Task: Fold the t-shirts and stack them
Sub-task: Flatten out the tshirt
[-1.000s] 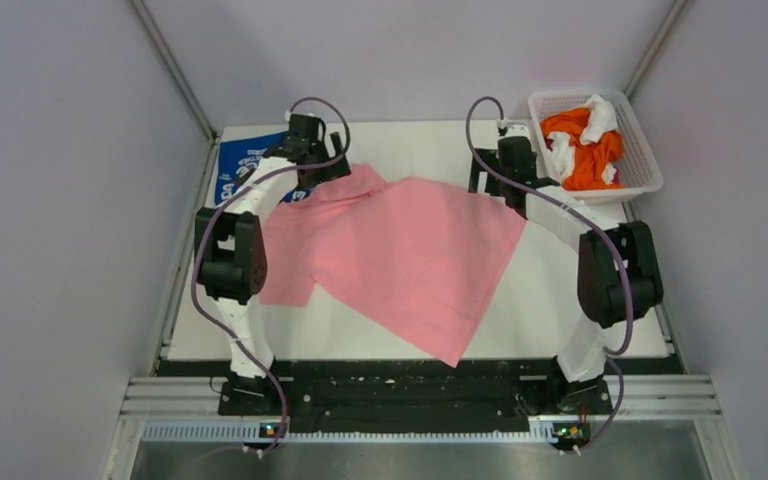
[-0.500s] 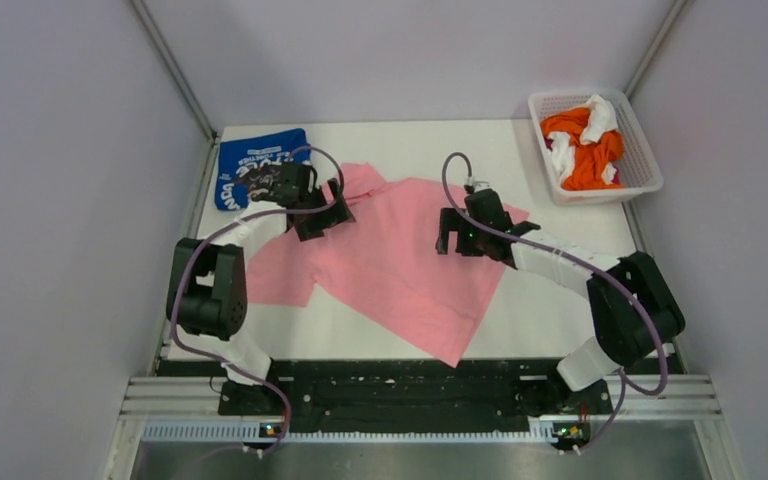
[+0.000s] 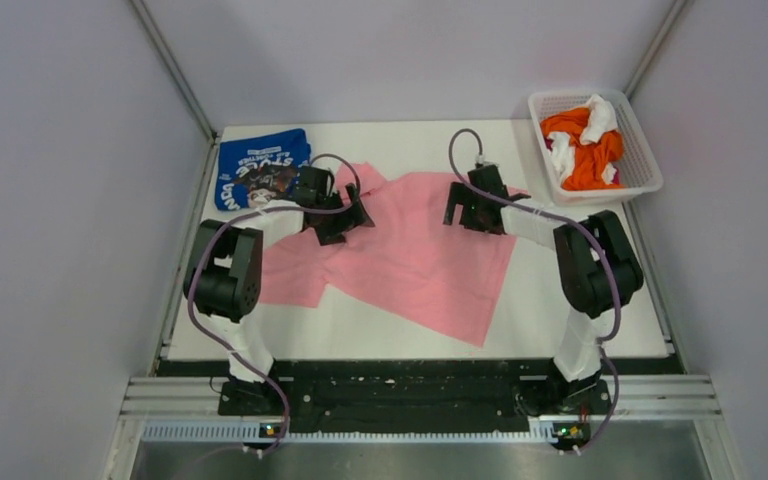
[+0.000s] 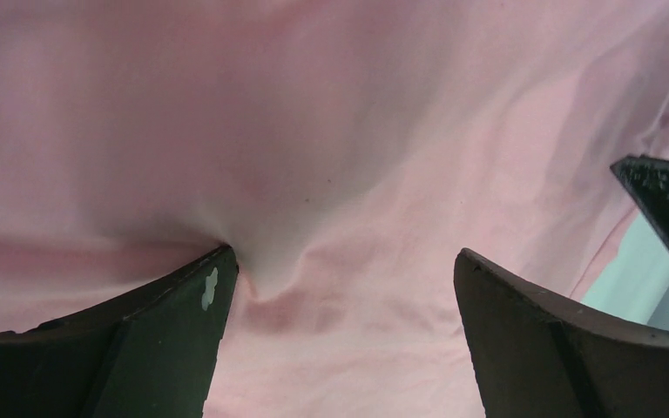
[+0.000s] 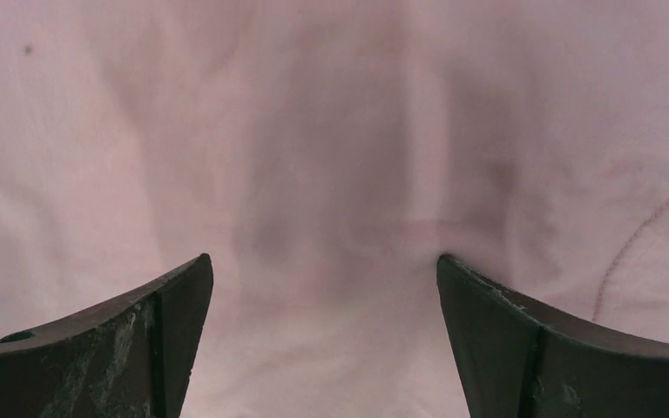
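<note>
A light pink t-shirt (image 3: 415,265) lies spread and wrinkled across the middle of the white table (image 3: 560,310). A royal blue t-shirt (image 3: 258,172) with white lettering lies folded at the back left corner. My left gripper (image 3: 345,220) is low over the pink shirt's upper left part. In the left wrist view it (image 4: 340,263) is open, and its left fingertip (image 4: 213,283) presses a dimple into the pink cloth (image 4: 331,131). My right gripper (image 3: 465,207) hangs over the shirt's upper right part. It (image 5: 323,261) is open too, with only pink cloth (image 5: 314,131) under its tips.
A white lattice basket (image 3: 638,135) stands at the back right, holding orange and white cloth (image 3: 585,140). Grey walls close in the table on the left, the back and the right. The black tip of another gripper (image 4: 666,205) shows at the right edge of the left wrist view.
Both grippers came from the back of the table down onto the pink shirt and nearer each other. The shirt's near corner drew back and right. The blue shirt now shows almost fully.
</note>
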{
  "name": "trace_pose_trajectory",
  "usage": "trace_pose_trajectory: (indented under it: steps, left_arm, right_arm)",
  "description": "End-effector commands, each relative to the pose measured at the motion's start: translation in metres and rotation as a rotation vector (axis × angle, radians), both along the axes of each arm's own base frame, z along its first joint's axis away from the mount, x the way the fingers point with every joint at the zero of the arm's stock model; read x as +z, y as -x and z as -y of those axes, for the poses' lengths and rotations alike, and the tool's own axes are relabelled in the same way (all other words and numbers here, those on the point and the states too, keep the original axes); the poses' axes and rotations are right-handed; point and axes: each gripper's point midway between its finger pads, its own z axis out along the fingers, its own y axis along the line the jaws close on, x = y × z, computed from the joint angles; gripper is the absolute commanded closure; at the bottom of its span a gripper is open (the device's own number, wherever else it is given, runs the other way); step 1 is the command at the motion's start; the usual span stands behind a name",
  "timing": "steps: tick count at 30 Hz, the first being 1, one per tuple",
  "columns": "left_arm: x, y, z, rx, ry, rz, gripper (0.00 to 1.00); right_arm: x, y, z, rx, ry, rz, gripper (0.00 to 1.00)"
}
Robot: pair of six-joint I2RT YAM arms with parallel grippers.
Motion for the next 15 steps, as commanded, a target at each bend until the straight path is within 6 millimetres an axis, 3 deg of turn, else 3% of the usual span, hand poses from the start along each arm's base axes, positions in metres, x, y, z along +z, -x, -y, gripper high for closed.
trace_pose_trajectory:
  steps: [1, 4, 6, 8, 12, 15]
  left_arm:
    - [-0.009, -0.001, 0.032, -0.033, 0.045, -0.045, 0.01]
    - [-0.002, -0.008, 0.056, -0.066, 0.072, -0.022, 0.01]
    - [0.008, -0.014, 0.072, -0.093, 0.080, 0.011, 0.01]
    - [0.020, -0.022, 0.083, -0.119, 0.086, 0.040, 0.01]
    - [0.063, -0.029, 0.083, -0.124, 0.069, 0.129, 0.01]
    - [0.091, -0.014, 0.065, -0.089, 0.020, 0.199, 0.01]
  right_arm:
    - [-0.023, -0.027, 0.035, -0.077, 0.045, -0.051, 0.01]
    - [-0.030, -0.056, 0.056, -0.110, 0.071, -0.045, 0.01]
    - [-0.024, -0.076, 0.067, -0.118, 0.084, -0.026, 0.01]
    - [-0.006, -0.092, 0.075, -0.119, 0.112, 0.000, 0.01]
    - [0.052, -0.094, 0.083, -0.143, 0.133, 0.094, 0.01]
    - [0.087, -0.070, 0.091, -0.181, 0.114, 0.157, 0.01]
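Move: Under both open grippers, fingertips down on it, lies the pink t-shirt, askew. Its middle is about 14 cm to the left hand's right and 7 cm back, and some 12 cm left and 7 cm back from the right hand. The blue folded stack lies 23 cm left and 13 cm ahead of the left hand. From the right hand, the laundry basket is 34 cm right and 19 cm ahead, and the shirt's near right corner 6 cm right and 35 cm back. Dragging the t-shirt under spread fingertips, the right hand sweeps forward about 10 cm and 8 cm to the right towards the basket, easing back slightly at the end, while the left hand slides some 9 cm to the right. Both turn a little clockwise with fingers wide open, then rise at the end, the left by about 2.5 cm, coming free of the cloth. ##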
